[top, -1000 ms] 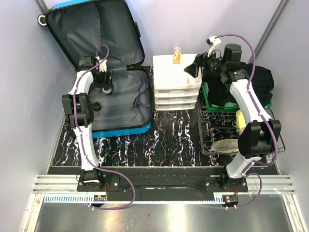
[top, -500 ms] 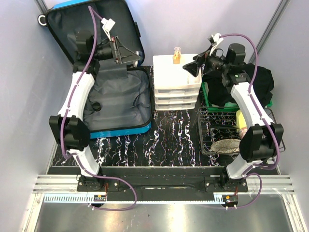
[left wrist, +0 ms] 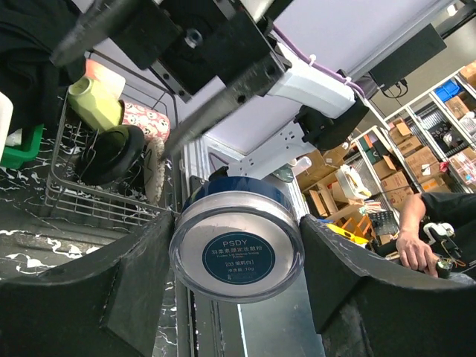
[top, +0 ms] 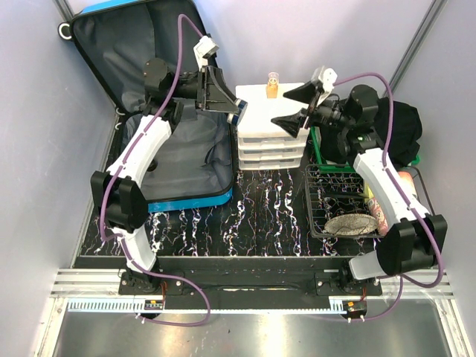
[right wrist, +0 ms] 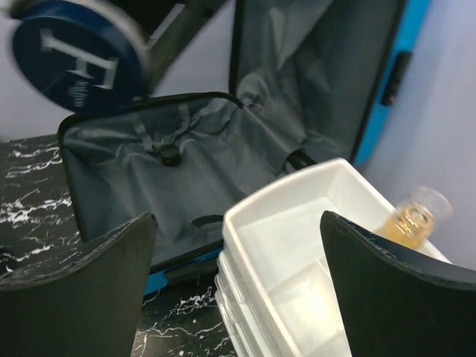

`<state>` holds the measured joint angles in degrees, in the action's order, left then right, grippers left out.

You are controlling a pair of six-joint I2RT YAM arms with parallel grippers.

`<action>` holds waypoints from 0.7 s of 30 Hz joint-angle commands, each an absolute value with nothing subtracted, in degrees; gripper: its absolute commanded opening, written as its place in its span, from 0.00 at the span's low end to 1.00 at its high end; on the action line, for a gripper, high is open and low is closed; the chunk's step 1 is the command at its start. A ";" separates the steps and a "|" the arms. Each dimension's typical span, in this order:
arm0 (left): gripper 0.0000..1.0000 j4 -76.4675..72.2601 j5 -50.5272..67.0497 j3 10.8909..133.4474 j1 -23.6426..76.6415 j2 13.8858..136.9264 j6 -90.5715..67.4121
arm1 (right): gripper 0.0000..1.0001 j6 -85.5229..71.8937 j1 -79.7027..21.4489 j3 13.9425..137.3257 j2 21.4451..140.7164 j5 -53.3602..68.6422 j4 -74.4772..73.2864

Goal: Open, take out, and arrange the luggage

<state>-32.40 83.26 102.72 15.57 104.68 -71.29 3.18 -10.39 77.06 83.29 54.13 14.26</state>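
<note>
The blue luggage lies open at the back left, its lid leaning on the wall and grey lining showing; in the right wrist view the luggage is also seen. My left gripper hangs above the luggage's right edge, next to the white organiser. It is shut on a round jar with a clear body and a dark blue "PSDY" label; the jar's blue lid faces the right wrist camera. My right gripper is open and empty above the organiser's top tray.
A small glass bottle of amber liquid stands at the organiser's back edge. A green tray with black cloth sits at the back right. In front of it a wire basket holds several items.
My left arm has risen out of the luggage's base and swung right toward the organiser with the jar. My right gripper has moved left over the organiser's top tray.
</note>
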 commanded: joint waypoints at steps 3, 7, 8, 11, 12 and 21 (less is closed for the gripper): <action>0.31 -33.49 84.64 106.78 16.26 103.09 -71.46 | 1.00 15.19 -17.39 71.81 76.82 55.91 22.65; 0.31 -33.05 85.08 107.49 18.71 103.62 -70.84 | 1.00 22.92 -22.67 65.50 76.37 52.40 34.07; 0.31 -33.13 84.99 107.40 18.98 103.71 -70.93 | 1.00 23.64 -24.24 64.78 76.72 51.77 36.89; 0.31 -33.40 85.08 107.58 19.69 103.97 -71.10 | 1.00 26.01 -26.79 61.88 78.39 48.18 47.96; 0.31 -33.40 84.99 107.67 19.69 104.06 -71.10 | 1.00 26.97 -27.33 61.00 78.83 45.29 53.64; 0.30 -31.73 85.08 110.04 20.21 105.82 -70.58 | 1.00 33.66 -29.71 54.32 82.18 38.84 75.74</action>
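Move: The left hand holds the round jar, with the open right gripper about 11 cm to its right, 6 cm farther out and 5 cm lower. From the right hand, the jar is some 11 cm left, 6 cm back and 5 cm above. The white drawers' middle is roughly 9 cm ahead, 2 cm left and 20 cm below; the small bottle on top is about 15 cm ahead, 3 cm left and 9 cm below. Leftward and back, some 10 cm in all, the right hand sweeps towards the jar with its fingers wide open, rolling about 45 degrees so that its forward side comes up, and rising slightly at the end. The left hand keeps its grip on the jar and brings it back and to the right by 3 to 4 cm, towards the right gripper. ##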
